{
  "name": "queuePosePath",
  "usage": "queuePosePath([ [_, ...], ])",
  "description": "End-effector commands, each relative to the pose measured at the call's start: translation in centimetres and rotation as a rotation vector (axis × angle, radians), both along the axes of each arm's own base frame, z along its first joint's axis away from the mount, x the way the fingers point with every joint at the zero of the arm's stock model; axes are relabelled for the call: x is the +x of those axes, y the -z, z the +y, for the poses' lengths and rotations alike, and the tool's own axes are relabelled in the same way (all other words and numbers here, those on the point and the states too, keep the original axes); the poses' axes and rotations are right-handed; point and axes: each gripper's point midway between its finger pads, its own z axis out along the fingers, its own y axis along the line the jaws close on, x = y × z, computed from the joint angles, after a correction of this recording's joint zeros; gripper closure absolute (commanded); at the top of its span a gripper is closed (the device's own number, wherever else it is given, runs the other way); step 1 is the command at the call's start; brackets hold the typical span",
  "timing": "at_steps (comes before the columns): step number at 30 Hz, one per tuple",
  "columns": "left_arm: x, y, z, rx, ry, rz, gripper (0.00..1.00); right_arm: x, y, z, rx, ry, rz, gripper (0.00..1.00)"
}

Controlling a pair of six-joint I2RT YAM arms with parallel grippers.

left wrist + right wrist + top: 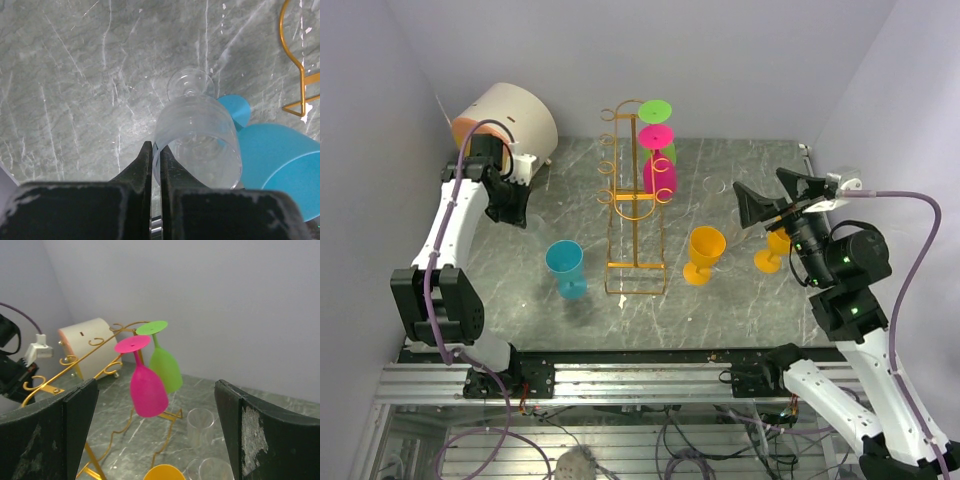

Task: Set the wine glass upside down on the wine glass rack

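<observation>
My left gripper (155, 150) is shut on the rim wall of a clear wine glass (197, 132), whose foot points away from the camera over the grey table. In the top view this gripper (512, 208) is at the left, away from the golden wire rack (635, 205); the clear glass shows only faintly there. The rack stands mid-table with a green glass (658, 125) and a pink glass (659, 165) hanging upside down on its right side. My right gripper (760, 205) is open and empty, right of the rack, facing it (156, 390).
A blue glass (565, 268) stands left of the rack, close to the held glass (280, 160). Two orange glasses (704, 253) (772, 250) stand to the right. Two clear glasses (201, 425) sit near the right gripper. A white-and-orange cylinder (505, 120) is back left.
</observation>
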Motion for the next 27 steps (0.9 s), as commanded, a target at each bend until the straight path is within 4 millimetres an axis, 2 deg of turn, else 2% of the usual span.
queuePosePath([
  [1,0.1,-3.2,-0.2,0.034,0.024,-0.085,0.93,-1.0,-0.4,1.2,0.023,-0.087,0.04,0.0],
  [3,0.0,-6.0,-0.4,0.065,0.039,-0.15,0.93,-1.2,-1.3,2.2,0.044,-0.143,0.035,0.0],
  [5,-0.2,-9.5,0.1,0.092,0.031,-0.244,0.93,-1.4,-3.3,3.2,0.082,-0.207,0.014,0.0],
  [7,-0.5,-13.6,0.6,0.117,0.016,-0.361,0.93,-1.3,-5.1,4.9,0.117,-0.295,0.026,0.0],
  [10,-1.5,-20.9,1.4,0.14,-0.03,-0.605,0.93,-0.6,-7.9,8.7,0.149,-0.493,0.138,0.0],
  [13,-2.7,-27.6,1.5,0.133,-0.05,-0.858,0.93,1.7,-8.4,11.5,0.275,-0.593,0.232,0.0],
  [16,-4.5,-32.4,1.4,0.112,-0.064,-1.095,0.93,3.4,-9.0,13.0,0.418,-0.658,0.302,0.0],
  [17,-5.2,-33.7,1.1,0.098,-0.054,-1.176,0.93,4.4,-8.6,14.0,0.467,-0.688,0.363,0.0],
  [19,-6.6,-35.6,0.9,0.078,-0.049,-1.31,0.93,4.6,-8.6,16.4,0.541,-0.785,0.441,0.0],
  [22,-7.8,-37.0,0.3,0.069,-0.013,-1.454,0.93,3.6,-8.5,21.4,0.608,-0.901,0.521,0.0],
  [23,-8.4,-37.6,0.1,0.075,0.006,-1.511,0.93,2.7,-8.5,23.4,0.617,-0.936,0.547,0.0],
  [25,-9.6,-38.6,-0.4,0.074,0.041,-1.633,0.93,2.1,-8.5,26.0,0.649,-0.996,0.605,0.0],
  [27,-11.1,-39.2,-1.1,0.063,0.081,-1.746,0.93,1.4,-8.8,27.8,0.723,-1.081,0.661,0.0],
])
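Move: The clear wine glass is already pinched by its rim; its middle is some 3 cm right of the left gripper and 8 below. The blue glass stands about 11 cm right and 6 back of that gripper, 8 lower. From the right gripper the clear glass lies roughly 45 cm left, 6 ahead, 34 below; the rack's middle is 20 left, 15 ahead, 27 below, and the nearer orange glass 5 left, 5 ahead, 35 below. Keep the left fingers shut on the clear glass's rim and bring it up about 34 cm, drawing back towards the end while tipping the fingers up some 80 degrees. Meanwhile sweep the open right gripper left across above the rack towards the raised glass, rising then sinking again, turning counter-clockwise and tipping down. ##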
